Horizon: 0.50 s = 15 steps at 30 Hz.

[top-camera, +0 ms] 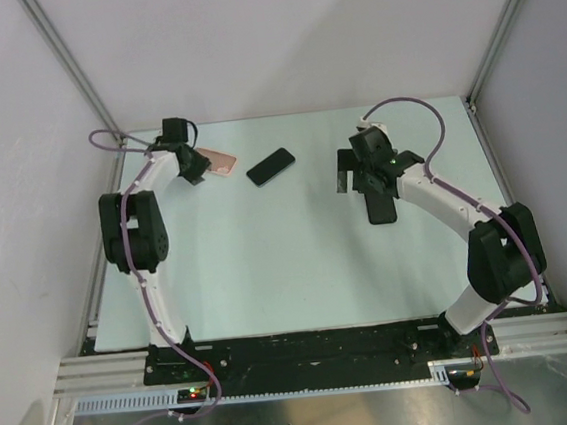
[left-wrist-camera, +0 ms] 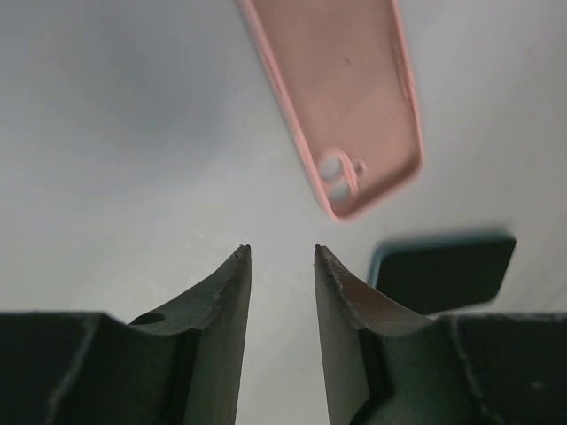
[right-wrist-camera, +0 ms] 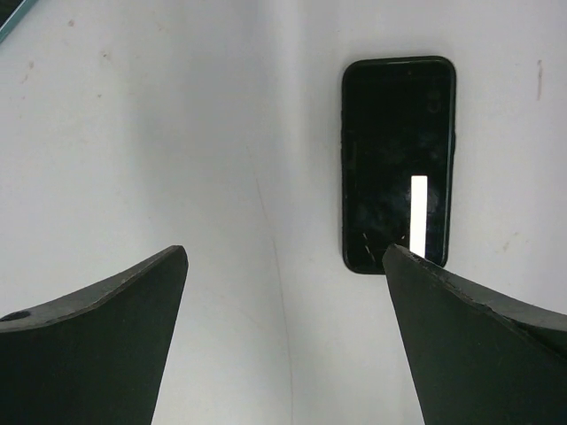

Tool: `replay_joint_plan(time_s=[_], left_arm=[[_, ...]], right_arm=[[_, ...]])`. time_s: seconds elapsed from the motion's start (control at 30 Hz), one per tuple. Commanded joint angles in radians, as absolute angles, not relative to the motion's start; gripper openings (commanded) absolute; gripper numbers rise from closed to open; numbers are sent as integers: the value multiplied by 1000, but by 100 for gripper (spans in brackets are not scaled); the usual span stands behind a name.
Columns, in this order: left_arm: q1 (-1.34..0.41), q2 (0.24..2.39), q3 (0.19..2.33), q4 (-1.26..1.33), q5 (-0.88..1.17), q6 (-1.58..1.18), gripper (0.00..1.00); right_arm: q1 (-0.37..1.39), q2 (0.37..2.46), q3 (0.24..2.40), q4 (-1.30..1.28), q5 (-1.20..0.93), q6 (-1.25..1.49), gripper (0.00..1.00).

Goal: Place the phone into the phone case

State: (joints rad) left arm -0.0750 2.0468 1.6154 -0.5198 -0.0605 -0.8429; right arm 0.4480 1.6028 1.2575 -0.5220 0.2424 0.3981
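The salmon-pink phone case [top-camera: 220,162] lies flat at the back left of the table, hollow side up, its camera cut-out showing in the left wrist view. Just right of it lies the black phone [top-camera: 270,167], screen up and apart from the case. My left gripper [top-camera: 195,167] hovers at the case's left end; its jaws stand partly open with only bare table between them [left-wrist-camera: 282,252], the case [left-wrist-camera: 341,97] ahead and the phone's corner [left-wrist-camera: 443,270] to the right. My right gripper [top-camera: 361,187] is wide open and empty [right-wrist-camera: 283,252], to the right of the phone [right-wrist-camera: 399,159].
White walls with aluminium corner posts [top-camera: 74,67] close in the pale table [top-camera: 298,261] at the back and both sides. A black rail [top-camera: 307,351] carrying the arm bases runs along the near edge.
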Motion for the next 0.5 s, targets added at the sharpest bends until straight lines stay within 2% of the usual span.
replay_joint_plan(time_s=[0.0,0.47], left_arm=[[-47,2124,1728,-545,-169,-947,39],[-60,2343,2054,-710,-327,-1004,34]], right_arm=[[471,1550,1273,-511,231,414,99],[476,1485,1256,-498,183,408,99]])
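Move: From the left hand, the pink phone case lies about 9 cm ahead, 2 cm right and 7 cm below; the teal-edged phone beyond it is roughly 5 cm ahead and 19 cm right. That phone lies some 16 cm ahead and 24 cm left of the right hand, 12 cm lower; the black phone is about 2 cm ahead and 6 cm right of the right hand. Left hand reaches about 6 cm forward and 4 left over the case, turning counter-clockwise, while the right rises. ##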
